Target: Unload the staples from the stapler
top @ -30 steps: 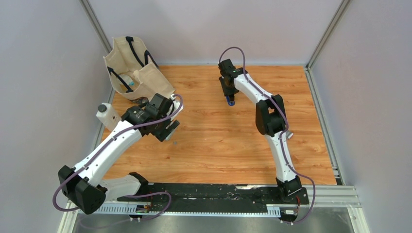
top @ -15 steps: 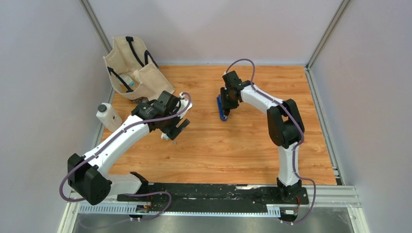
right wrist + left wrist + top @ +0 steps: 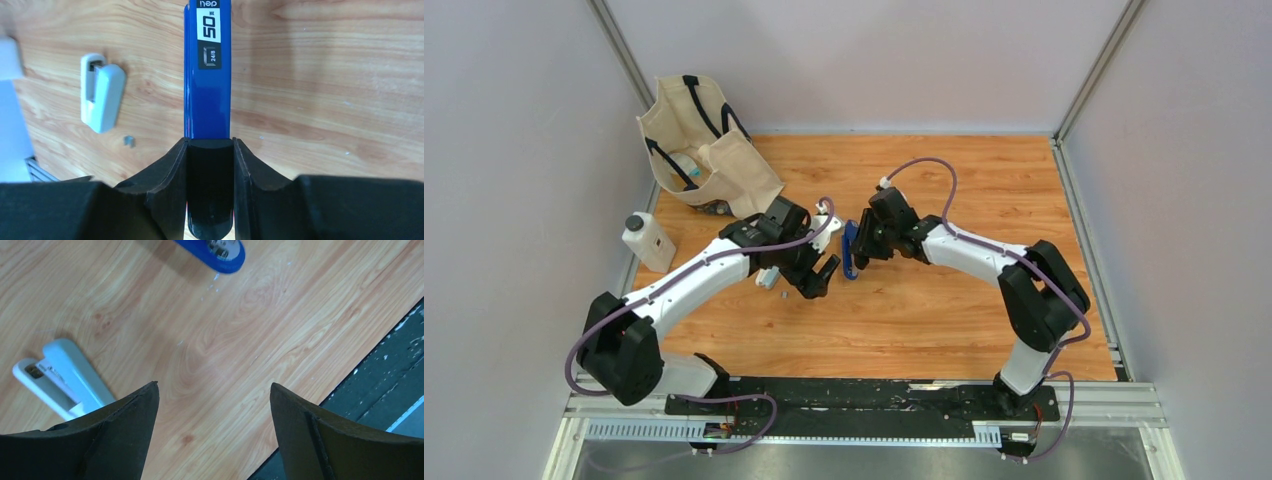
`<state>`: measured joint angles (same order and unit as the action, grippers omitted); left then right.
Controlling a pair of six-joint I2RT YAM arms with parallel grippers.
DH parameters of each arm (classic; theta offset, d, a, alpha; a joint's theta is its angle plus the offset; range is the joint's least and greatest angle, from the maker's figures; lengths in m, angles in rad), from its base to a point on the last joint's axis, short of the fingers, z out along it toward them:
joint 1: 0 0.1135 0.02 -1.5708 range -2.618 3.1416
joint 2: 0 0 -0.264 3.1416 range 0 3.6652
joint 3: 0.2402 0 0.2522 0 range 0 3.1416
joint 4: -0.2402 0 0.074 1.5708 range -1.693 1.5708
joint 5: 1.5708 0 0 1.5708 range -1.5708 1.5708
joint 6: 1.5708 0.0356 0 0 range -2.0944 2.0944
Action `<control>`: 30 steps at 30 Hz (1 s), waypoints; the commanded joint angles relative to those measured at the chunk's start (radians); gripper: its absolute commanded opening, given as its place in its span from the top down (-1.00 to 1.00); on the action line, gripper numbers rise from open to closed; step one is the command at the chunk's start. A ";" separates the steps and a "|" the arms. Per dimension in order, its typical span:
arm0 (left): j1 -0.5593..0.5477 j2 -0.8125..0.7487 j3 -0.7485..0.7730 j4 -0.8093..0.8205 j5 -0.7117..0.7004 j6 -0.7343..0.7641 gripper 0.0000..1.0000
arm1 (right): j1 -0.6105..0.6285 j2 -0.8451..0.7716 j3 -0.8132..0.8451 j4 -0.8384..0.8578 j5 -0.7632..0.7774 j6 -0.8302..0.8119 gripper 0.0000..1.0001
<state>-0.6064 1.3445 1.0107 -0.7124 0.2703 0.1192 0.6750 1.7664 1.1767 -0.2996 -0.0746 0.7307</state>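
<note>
The small light grey stapler (image 3: 767, 278) lies on the wooden table, and shows in the left wrist view (image 3: 65, 382) and the right wrist view (image 3: 102, 92). A tiny grey staple piece (image 3: 129, 141) lies beside it, also in the top view (image 3: 782, 295). My left gripper (image 3: 820, 276) is open and empty, just right of the stapler; its fingertips (image 3: 145, 395) hang above bare wood. My right gripper (image 3: 862, 254) is shut on a dark blue stapler with a black end (image 3: 207, 75), held close to the left gripper (image 3: 214, 386). The blue stapler's tip shows in the left wrist view (image 3: 220, 252).
A cream canvas bag (image 3: 699, 140) stands at the back left, with a white bottle (image 3: 646, 240) at the table's left edge. A black rail (image 3: 874, 395) runs along the near edge. Grey walls close in both sides and the back.
Both arms have moved toward the table's middle. My right gripper carried the blue stapler left and nearer. My left gripper moved right, past the grey stapler.
</note>
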 commanded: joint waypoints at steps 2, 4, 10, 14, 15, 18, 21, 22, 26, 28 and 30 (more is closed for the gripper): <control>-0.003 0.031 -0.020 0.163 0.095 -0.075 -0.79 | 0.040 -0.131 -0.069 0.243 0.125 0.228 1.00; -0.003 0.047 -0.021 0.185 0.105 -0.093 -0.79 | 0.060 -0.146 -0.089 0.269 0.142 0.259 1.00; -0.003 0.096 0.009 0.191 0.119 -0.082 -0.79 | 0.098 -0.192 -0.140 0.319 0.177 0.312 1.00; 0.013 0.114 0.006 0.218 0.124 -0.089 -0.75 | 0.101 -0.220 -0.160 0.326 0.185 0.331 1.00; 0.014 0.122 0.008 0.223 0.125 -0.092 -0.73 | 0.101 -0.226 -0.166 0.324 0.184 0.338 1.00; 0.023 0.148 0.011 0.234 0.124 -0.079 -0.67 | 0.104 -0.237 -0.187 0.344 0.168 0.369 1.00; 0.045 0.191 0.041 0.226 0.180 -0.084 -0.47 | 0.110 -0.243 -0.206 0.372 0.162 0.395 1.00; 0.051 0.212 0.058 0.214 0.205 -0.093 -0.41 | 0.112 -0.239 -0.215 0.391 0.153 0.407 1.00; 0.063 0.252 0.092 0.197 0.270 -0.110 -0.25 | 0.112 -0.220 -0.244 0.441 0.115 0.453 1.00; 0.063 0.237 0.075 0.220 0.277 -0.115 -0.25 | 0.113 -0.216 -0.253 0.459 0.101 0.467 1.00; 0.063 0.223 0.057 0.232 0.276 -0.113 -0.25 | 0.112 -0.217 -0.261 0.464 0.099 0.472 1.00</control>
<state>-0.5446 1.6024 1.0595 -0.5190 0.4885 0.0181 0.7788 1.5803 0.9138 0.0200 0.0452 1.1496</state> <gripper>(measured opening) 0.628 0.345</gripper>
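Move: The blue stapler's middle, held in the right fingers, is about 6 cm ahead of the left hand, 7 cm to its right and 5 cm lower. The grey stapler lies some 14 cm to the left hand's left, level with it, 8 cm down; a loose staple piece lies 10 cm left, 4 cm back. From the right hand, the blue stapler's middle is about 2 cm left and 1 cm forward. Left hand goes 5 cm right, forward and down to the blue stapler's near end, half-closing; right lifts it. ##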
